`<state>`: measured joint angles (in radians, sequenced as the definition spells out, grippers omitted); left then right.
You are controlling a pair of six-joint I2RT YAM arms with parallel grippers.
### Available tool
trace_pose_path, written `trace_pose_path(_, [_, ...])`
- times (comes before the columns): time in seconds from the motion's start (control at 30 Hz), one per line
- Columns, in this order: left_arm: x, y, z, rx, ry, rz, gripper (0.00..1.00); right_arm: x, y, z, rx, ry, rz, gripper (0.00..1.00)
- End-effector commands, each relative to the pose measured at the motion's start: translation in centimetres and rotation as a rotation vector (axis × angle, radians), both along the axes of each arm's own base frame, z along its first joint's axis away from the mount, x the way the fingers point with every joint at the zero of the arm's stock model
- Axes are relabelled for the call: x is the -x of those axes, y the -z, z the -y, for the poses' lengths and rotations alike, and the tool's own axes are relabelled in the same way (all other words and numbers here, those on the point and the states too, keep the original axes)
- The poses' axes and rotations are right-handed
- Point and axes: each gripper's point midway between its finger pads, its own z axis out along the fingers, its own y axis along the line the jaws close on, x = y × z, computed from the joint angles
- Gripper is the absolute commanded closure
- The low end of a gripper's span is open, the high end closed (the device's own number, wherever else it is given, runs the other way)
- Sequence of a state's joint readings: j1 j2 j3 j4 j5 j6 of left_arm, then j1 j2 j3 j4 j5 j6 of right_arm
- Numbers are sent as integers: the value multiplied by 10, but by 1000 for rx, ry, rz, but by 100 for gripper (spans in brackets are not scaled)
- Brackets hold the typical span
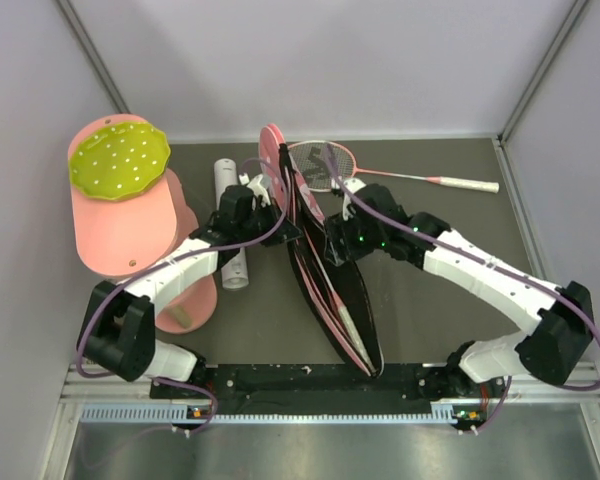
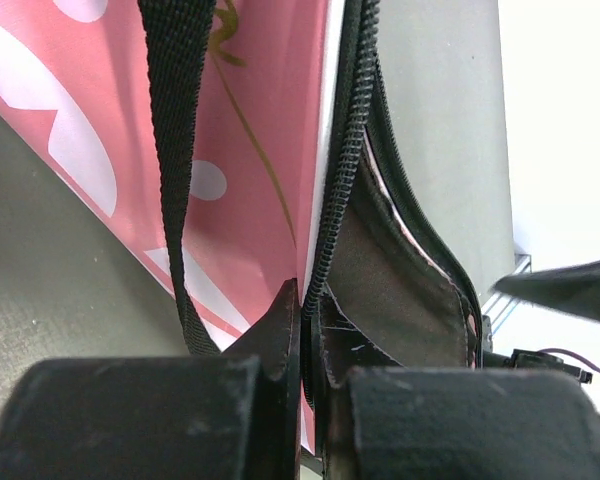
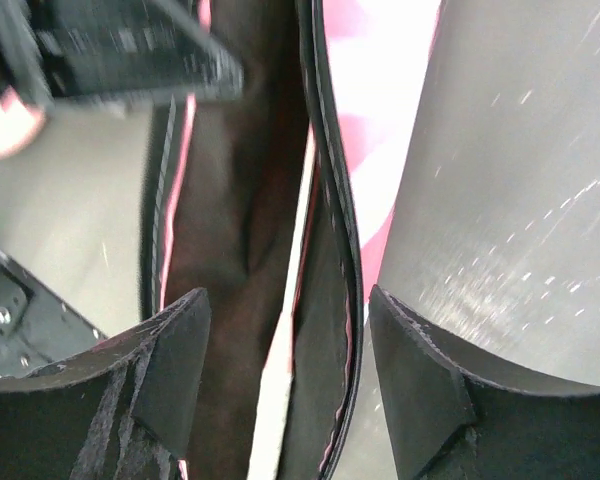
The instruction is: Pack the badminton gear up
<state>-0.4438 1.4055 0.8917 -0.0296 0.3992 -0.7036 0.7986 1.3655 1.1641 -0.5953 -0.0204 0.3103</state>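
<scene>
The pink racket-shaped bag (image 1: 355, 320) stands on its edge in mid-table, unzipped, its dark lining showing. My left gripper (image 1: 285, 222) is shut on the bag's zipper edge (image 2: 345, 150), with the pink outer side (image 2: 250, 120) and a black strap (image 2: 175, 150) to its left. My right gripper (image 1: 323, 240) stands open astride the bag's other edge (image 3: 330, 250), fingertips (image 3: 185, 320) apart on both sides and not pressing it. One pink-framed racket (image 1: 320, 168) lies flat behind the bag, white handle (image 1: 470, 184) pointing right. A white tube (image 1: 225, 178) lies left of the bag.
A big pink cylinder (image 1: 130, 225) with a yellow-green dotted disc (image 1: 118, 158) stands at the far left. A pink round piece (image 1: 192, 305) lies under my left arm. Grey walls close in the table on three sides.
</scene>
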Motion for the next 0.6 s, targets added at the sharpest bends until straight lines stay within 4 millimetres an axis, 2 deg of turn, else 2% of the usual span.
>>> trace_pose_path(0.0, [7, -19, 2, 25, 31, 61, 100, -56, -106, 9, -136, 68, 304, 35])
trace_pose_path(0.07, [8, -20, 2, 32, 34, 61, 100, -78, -123, 19, -147, 108, 367, 35])
trace_pose_path(0.13, [10, -21, 3, 40, 39, 56, 100, -115, -133, 41, -114, 193, 449, 35])
trace_pose_path(0.17, [11, -21, 4, 48, 42, 49, 100, -130, -132, 50, -92, 231, 469, 34])
trace_pose_path(0.2, [9, -27, 6, 62, 46, 73, 100, -156, -127, 69, -53, 291, 478, 34])
trace_pose_path(0.27, [9, -29, 6, 69, 50, 75, 100, -185, -120, 85, -31, 341, 477, 34])
trace_pose_path(0.3, [10, -31, 7, 74, 52, 79, 100, -200, -130, 94, -37, 358, 492, 34])
trace_pose_path(0.33, [10, -31, 7, 74, 54, 81, 100, -222, -105, 106, -12, 363, 447, 34])
trace_pose_path(0.4, [11, -32, 7, 75, 57, 86, 100, -250, -102, 116, 53, 306, 489, 34])
trace_pose_path(0.43, [11, -32, 7, 74, 56, 86, 100, -267, -74, 119, 84, 264, 449, 34])
trace_pose_path(0.47, [11, -31, 7, 72, 58, 87, 100, -276, -61, 123, 149, 200, 449, 34])
trace_pose_path(0.5, [11, -31, 7, 73, 61, 85, 100, -288, -65, 123, 169, 172, 476, 34])
trace_pose_path(0.53, [11, -30, 7, 74, 62, 85, 100, -300, -33, 123, 193, 121, 434, 34])
trace_pose_path(0.57, [11, -29, 7, 73, 64, 82, 100, -310, -35, 125, 235, 72, 460, 33])
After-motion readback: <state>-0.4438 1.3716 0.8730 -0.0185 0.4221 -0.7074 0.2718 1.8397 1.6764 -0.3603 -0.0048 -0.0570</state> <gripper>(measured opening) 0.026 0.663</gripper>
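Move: The loose racket's middle lies some 28 cm ahead of the right hand, 19 cm to its right and about 17 cm below. The opened bag's middle is almost straight beneath this hand, roughly 10 cm down; the packed racket's handle shows about 21 cm back and 7 cm to the right. From the left hand, still gripping the bag's edge, the loose racket is about 26 cm ahead, 30 cm right and 16 cm below. Right hand, open, leaves the bag and arcs up, then down, some 30 cm forward-right towards the loose racket. ##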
